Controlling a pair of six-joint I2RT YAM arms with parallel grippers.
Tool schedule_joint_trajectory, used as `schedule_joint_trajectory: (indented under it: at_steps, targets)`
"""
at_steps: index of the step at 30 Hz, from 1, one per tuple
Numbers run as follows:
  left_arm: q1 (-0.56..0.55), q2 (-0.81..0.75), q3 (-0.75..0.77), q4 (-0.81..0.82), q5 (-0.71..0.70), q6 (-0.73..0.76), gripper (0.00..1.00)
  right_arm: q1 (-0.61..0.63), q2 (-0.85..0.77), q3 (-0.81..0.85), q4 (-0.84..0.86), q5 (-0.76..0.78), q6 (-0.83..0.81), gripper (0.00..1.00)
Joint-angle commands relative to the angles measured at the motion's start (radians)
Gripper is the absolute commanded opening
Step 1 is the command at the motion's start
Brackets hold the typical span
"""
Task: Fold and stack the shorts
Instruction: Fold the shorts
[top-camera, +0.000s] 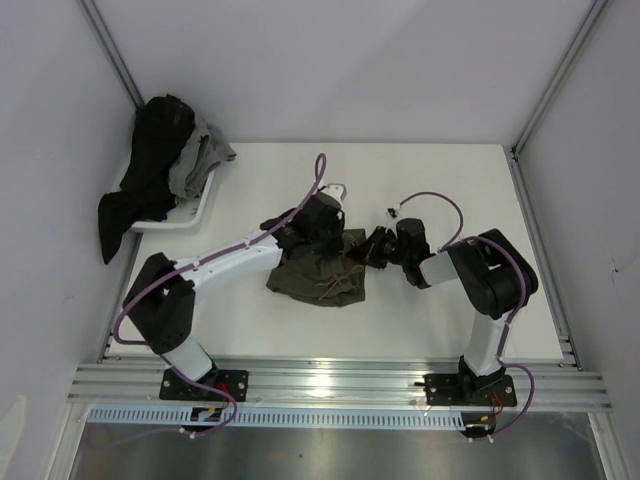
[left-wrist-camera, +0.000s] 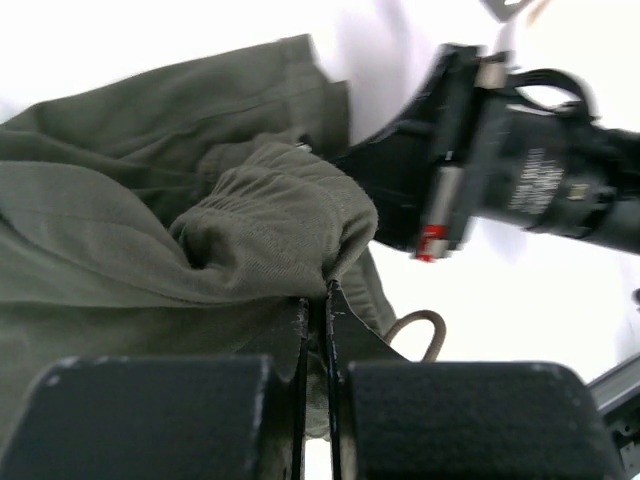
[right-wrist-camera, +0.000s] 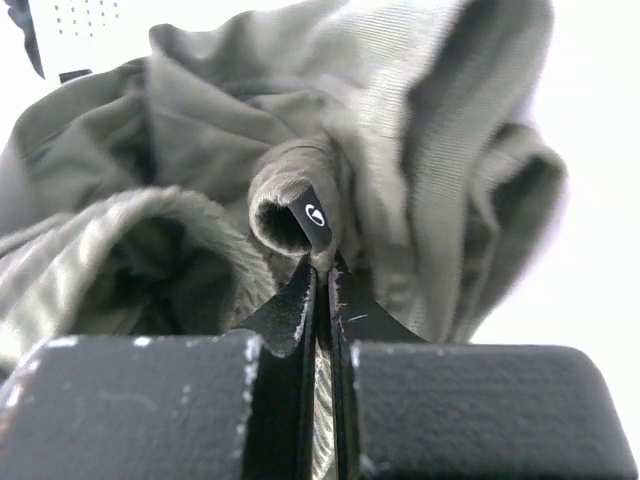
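Observation:
The olive-green shorts (top-camera: 318, 277) lie crumpled in the middle of the white table, between the two arms. My left gripper (top-camera: 318, 228) sits at their upper edge, shut on a bunched fold of the gathered waistband (left-wrist-camera: 275, 225); a loop of drawstring (left-wrist-camera: 420, 325) shows beside its fingers. My right gripper (top-camera: 372, 247) comes in from the right, shut on a rolled bit of fabric with a small black label (right-wrist-camera: 312, 215). In the left wrist view the right gripper's black body (left-wrist-camera: 500, 180) is just beyond the cloth.
A white basket (top-camera: 197, 205) at the back left holds a heap of dark and grey clothes (top-camera: 155, 175) that hang over its rim. A small dark fitting on the right arm's purple cable shows behind the right gripper. Metal frame posts stand at the back corners.

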Motion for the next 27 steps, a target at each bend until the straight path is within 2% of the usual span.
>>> schedule_joint_trajectory:
  at_steps: [1, 5, 7, 10, 11, 12, 15, 21, 27]
  targets:
    - [-0.042, 0.032, 0.088, 0.054, -0.010, 0.022, 0.00, 0.000, -0.011, 0.026, -0.112, 0.111, -0.062, 0.02]
    - [-0.059, 0.060, 0.094, 0.063, -0.018, 0.012, 0.00, -0.001, -0.035, 0.040, -0.283, 0.265, -0.087, 0.17]
    - [-0.060, 0.066, 0.096, 0.064, -0.018, 0.008, 0.00, -0.001, -0.071, 0.026, -0.303, 0.320, -0.099, 0.19]
    - [-0.062, 0.083, 0.094, 0.064, -0.021, 0.002, 0.00, -0.001, -0.117, 0.014, -0.343, 0.357, -0.114, 0.39]
    - [-0.062, 0.091, 0.092, 0.060, -0.033, -0.001, 0.00, -0.004, -0.129, 0.003, -0.345, 0.363, -0.114, 0.52]
    - [-0.062, 0.095, 0.097, 0.055, -0.036, -0.001, 0.00, -0.004, -0.141, -0.003, -0.343, 0.366, -0.114, 0.55]
    - [-0.062, 0.079, 0.085, 0.052, -0.056, -0.007, 0.00, -0.014, -0.193, -0.027, -0.311, 0.351, -0.125, 0.61]
    - [-0.060, 0.023, 0.040, 0.054, -0.077, -0.009, 0.00, -0.032, -0.301, -0.054, -0.224, 0.288, -0.203, 0.61]
    - [-0.062, -0.021, 0.030, 0.034, -0.085, -0.015, 0.00, -0.035, -0.370, -0.116, -0.073, 0.248, -0.357, 0.61]
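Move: The right hand has the rolled, tagged end of the shorts in its fingers. The middle of the folded shorts lies roughly 8 cm to its left, 3 cm back and 3 cm below. The drawstring is about 4 cm left and 7 cm back, and the bundle's far right corner 6 cm ahead and 1 cm right. From the left hand, which grips a raised fold, the shorts' middle is about 5 cm left, 3 cm back and 11 cm below. The right fingers let go of the tagged end, opening to a bit over half as the hand dips about 2 cm, then draws off to the right, some 6 cm in all, and rises clear of the shorts, its wrist turning clockwise and tipping up. The left hand keeps its pinch on the raised fold, shifts about 3 cm right early on, then dips slightly and comes back up. ##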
